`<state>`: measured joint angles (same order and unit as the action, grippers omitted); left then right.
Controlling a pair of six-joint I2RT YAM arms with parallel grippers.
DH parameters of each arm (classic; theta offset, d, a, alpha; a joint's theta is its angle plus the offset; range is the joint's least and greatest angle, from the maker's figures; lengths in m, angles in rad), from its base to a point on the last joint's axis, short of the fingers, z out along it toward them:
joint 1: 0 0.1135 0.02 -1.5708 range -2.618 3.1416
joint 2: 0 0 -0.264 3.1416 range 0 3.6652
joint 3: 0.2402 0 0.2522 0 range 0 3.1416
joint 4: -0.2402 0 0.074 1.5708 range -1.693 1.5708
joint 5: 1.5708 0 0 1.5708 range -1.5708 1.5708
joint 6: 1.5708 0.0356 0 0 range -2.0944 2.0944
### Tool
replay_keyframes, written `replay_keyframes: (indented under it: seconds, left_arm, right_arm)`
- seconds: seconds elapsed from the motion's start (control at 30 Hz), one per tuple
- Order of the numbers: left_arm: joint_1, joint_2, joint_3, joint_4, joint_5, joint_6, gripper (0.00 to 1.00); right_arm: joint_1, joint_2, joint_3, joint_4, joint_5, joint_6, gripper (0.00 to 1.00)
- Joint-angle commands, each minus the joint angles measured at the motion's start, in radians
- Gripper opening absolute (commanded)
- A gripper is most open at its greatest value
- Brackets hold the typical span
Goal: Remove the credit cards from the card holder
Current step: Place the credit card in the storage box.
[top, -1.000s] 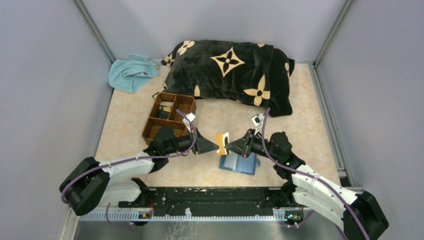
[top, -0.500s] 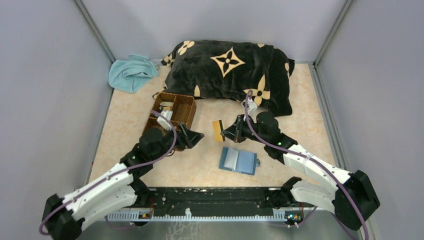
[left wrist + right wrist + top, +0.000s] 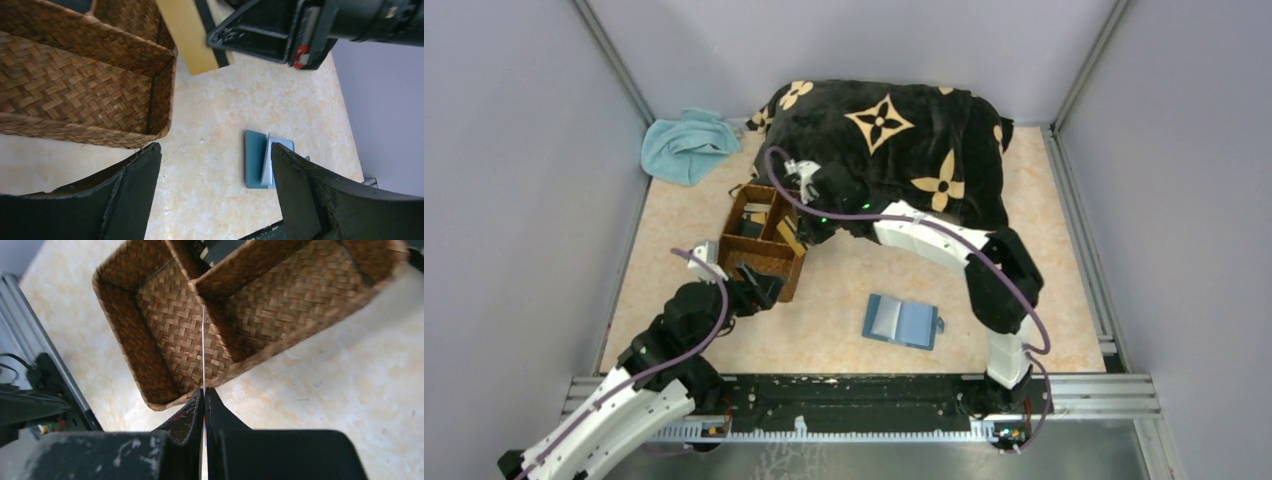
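Note:
The teal-blue card holder [image 3: 902, 321] lies open on the table with a pale flap [image 3: 266, 162] standing up inside it. My right gripper [image 3: 803, 231] is shut on a yellow credit card [image 3: 790, 241] with a dark stripe [image 3: 192, 37], held over the brown woven tray's far right compartment. In the right wrist view the card [image 3: 204, 345] shows edge-on between the shut gripper [image 3: 204, 391]. My left gripper [image 3: 762, 291] is open and holds nothing, just in front of the tray. In its own view it [image 3: 215, 150] frames bare table left of the holder [image 3: 256, 165].
The woven tray [image 3: 724, 262] stands left of centre with dark and pale cards [image 3: 751, 226] in its far compartments. A black patterned cushion [image 3: 894, 140] fills the back. A teal cloth [image 3: 686, 146] lies at the back left. Grey walls close in both sides.
The left gripper let go of the yellow card, opened and drew back to the left. The right arm carried the card from above the holder across to the tray.

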<state>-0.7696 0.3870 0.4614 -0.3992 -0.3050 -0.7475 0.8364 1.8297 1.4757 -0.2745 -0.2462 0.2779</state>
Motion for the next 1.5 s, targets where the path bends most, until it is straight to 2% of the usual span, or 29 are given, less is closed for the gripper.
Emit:
replay_keyframes:
  seconds: [0.0, 0.17, 0.47, 0.7, 0.9, 1.47]
  left_arm:
    - [0.003, -0.108, 0.035, -0.15, -0.091, -0.001, 0.87]
    - [0.003, -0.145, 0.041, -0.189, -0.101, -0.017, 0.87]
    - [0.003, -0.097, 0.031, -0.176, -0.082, -0.023, 0.88]
    - [0.003, -0.114, 0.031, -0.189, -0.095, -0.03, 0.88]
    - [0.003, -0.122, 0.024, -0.188, -0.1, -0.033, 0.88]
    - [0.003, -0.107, 0.003, -0.16, -0.101, -0.027, 0.88]
  right_arm:
    - [0.077, 0.102, 0.17, -0.164, 0.016, -0.151, 0.0]
    - [0.138, 0.203, 0.245, -0.166, -0.007, -0.167, 0.0]
    - [0.165, 0.301, 0.341, -0.171, 0.058, -0.171, 0.0]
    - [0.147, 0.284, 0.383, -0.128, 0.122, -0.13, 0.0]
    - [0.117, 0.236, 0.307, -0.035, 0.15, -0.087, 0.0]
    - [0.073, 0.175, 0.302, 0.025, 0.108, -0.116, 0.0]
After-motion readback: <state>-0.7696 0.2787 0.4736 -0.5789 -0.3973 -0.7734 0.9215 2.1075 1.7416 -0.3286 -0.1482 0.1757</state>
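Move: The right hand holds the gold card. The middle of the storage box lies about 8 cm to its left, 3 cm ahead and 12 cm below. The card-filled compartment is some 11 cm left and 7 cm ahead of the hand, the small empty compartment 3 cm left and 7 cm ahead, and the large empty compartment 10 cm left and 2 cm back. From the left hand, the box's middle is about 11 cm ahead, 2 cm left and 13 cm below. Keeping its pinch on the gold card, the right hand swings it left over the storage box, about 8 cm left while sinking 4 cm and drawing back 4 cm. It then comes some 5 cm forward and a little back to the right, ending by the middle dividers, fingers dipped slightly more. The left hand, still open and empty, eases about 3 cm left. ##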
